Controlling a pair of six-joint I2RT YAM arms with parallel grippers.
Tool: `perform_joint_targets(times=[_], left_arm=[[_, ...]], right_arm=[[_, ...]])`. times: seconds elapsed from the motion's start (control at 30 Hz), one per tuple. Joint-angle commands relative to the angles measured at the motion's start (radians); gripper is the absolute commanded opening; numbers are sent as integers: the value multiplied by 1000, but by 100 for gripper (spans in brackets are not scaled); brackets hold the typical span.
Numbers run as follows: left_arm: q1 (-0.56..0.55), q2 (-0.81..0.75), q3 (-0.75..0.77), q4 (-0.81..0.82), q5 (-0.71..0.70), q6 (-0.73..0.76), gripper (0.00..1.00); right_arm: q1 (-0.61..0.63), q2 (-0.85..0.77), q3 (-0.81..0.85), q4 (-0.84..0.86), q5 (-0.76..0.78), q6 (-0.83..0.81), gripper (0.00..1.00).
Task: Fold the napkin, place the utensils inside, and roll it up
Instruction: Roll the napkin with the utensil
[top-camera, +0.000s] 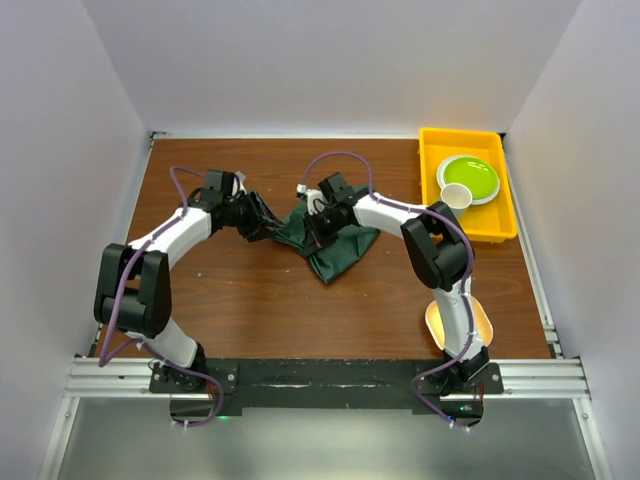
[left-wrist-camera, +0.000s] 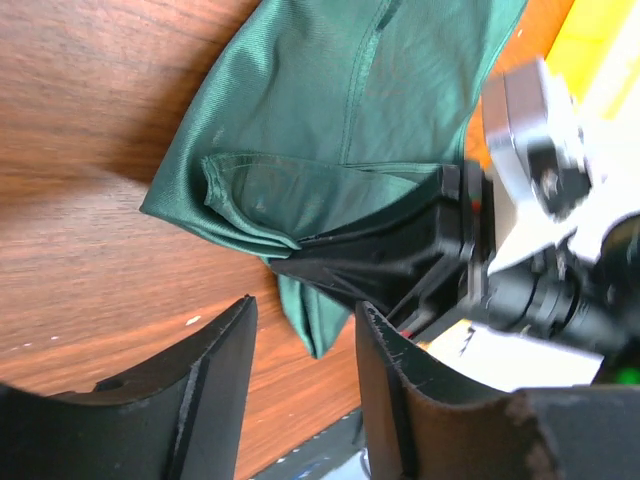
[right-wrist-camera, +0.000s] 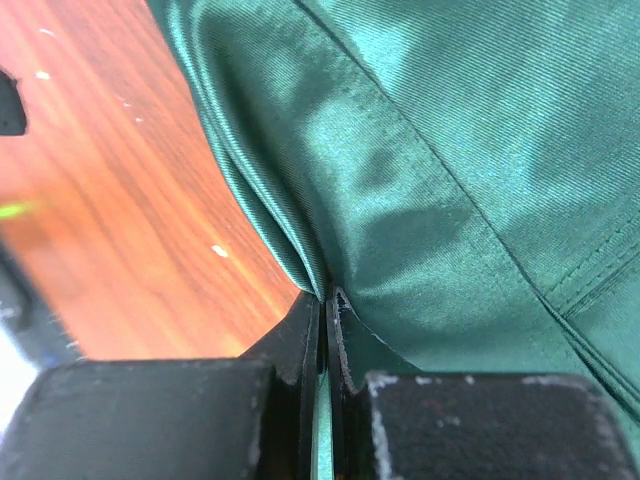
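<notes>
The dark green napkin (top-camera: 335, 250) lies crumpled on the wooden table between the two arms. My right gripper (top-camera: 318, 232) is shut on a fold of it; in the right wrist view the cloth (right-wrist-camera: 450, 150) runs between the closed fingertips of that gripper (right-wrist-camera: 325, 295). My left gripper (top-camera: 268, 222) stands open just left of the napkin, nothing between its fingers. In the left wrist view, bare wood and a tail of the napkin (left-wrist-camera: 330, 120) show beyond the open left gripper (left-wrist-camera: 305, 305), with the right gripper's black fingers (left-wrist-camera: 400, 255) behind. The utensils are out of view.
A yellow tray (top-camera: 432, 190) at the back right holds a green plate (top-camera: 470, 178) and a white cup (top-camera: 456, 196). A pale round dish (top-camera: 438, 322) lies by the right arm's base. White walls close in both sides and the back.
</notes>
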Motion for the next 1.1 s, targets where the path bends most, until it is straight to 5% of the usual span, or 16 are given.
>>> perform_joint_targets(times=[0.0,0.43,1.07], left_arm=[[1,-22,49,-33,-19,113,46],[-71,22,62,-4,31,196,41],[-101,197,108,233,105,78,10]], right_arm=[[-53,29,43,-10,-235,102,0],[-179,144,26,165,-510,394,0],[-214,259,174,87,-580,519,0]])
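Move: To the left hand's right, about 9 cm off, 2 cm back and some 7 cm below, is the napkin fold already pinched by the right fingers; the napkin's left corner sits almost directly under the left hand, roughly 8 cm down. From the right hand, the flat napkin's middle, where the fold is being taken, lies about 8 cm right, 3 cm ahead and slightly lower; the napkin's near corner is about 8 cm back and 3 cm right. Keeping its pinch on the fold, the right hand carries it forward some 4 cm over the rest of the napkin, easing slightly right early on, while the wrist twists about 40 degrees to turn the fold over forward. The left hand hangs back briefly, then heads right about 5 cm and down 3 cm towards the fold, turning a little clockwise, its empty fingers closing nearly shut close beside the right gripper. ##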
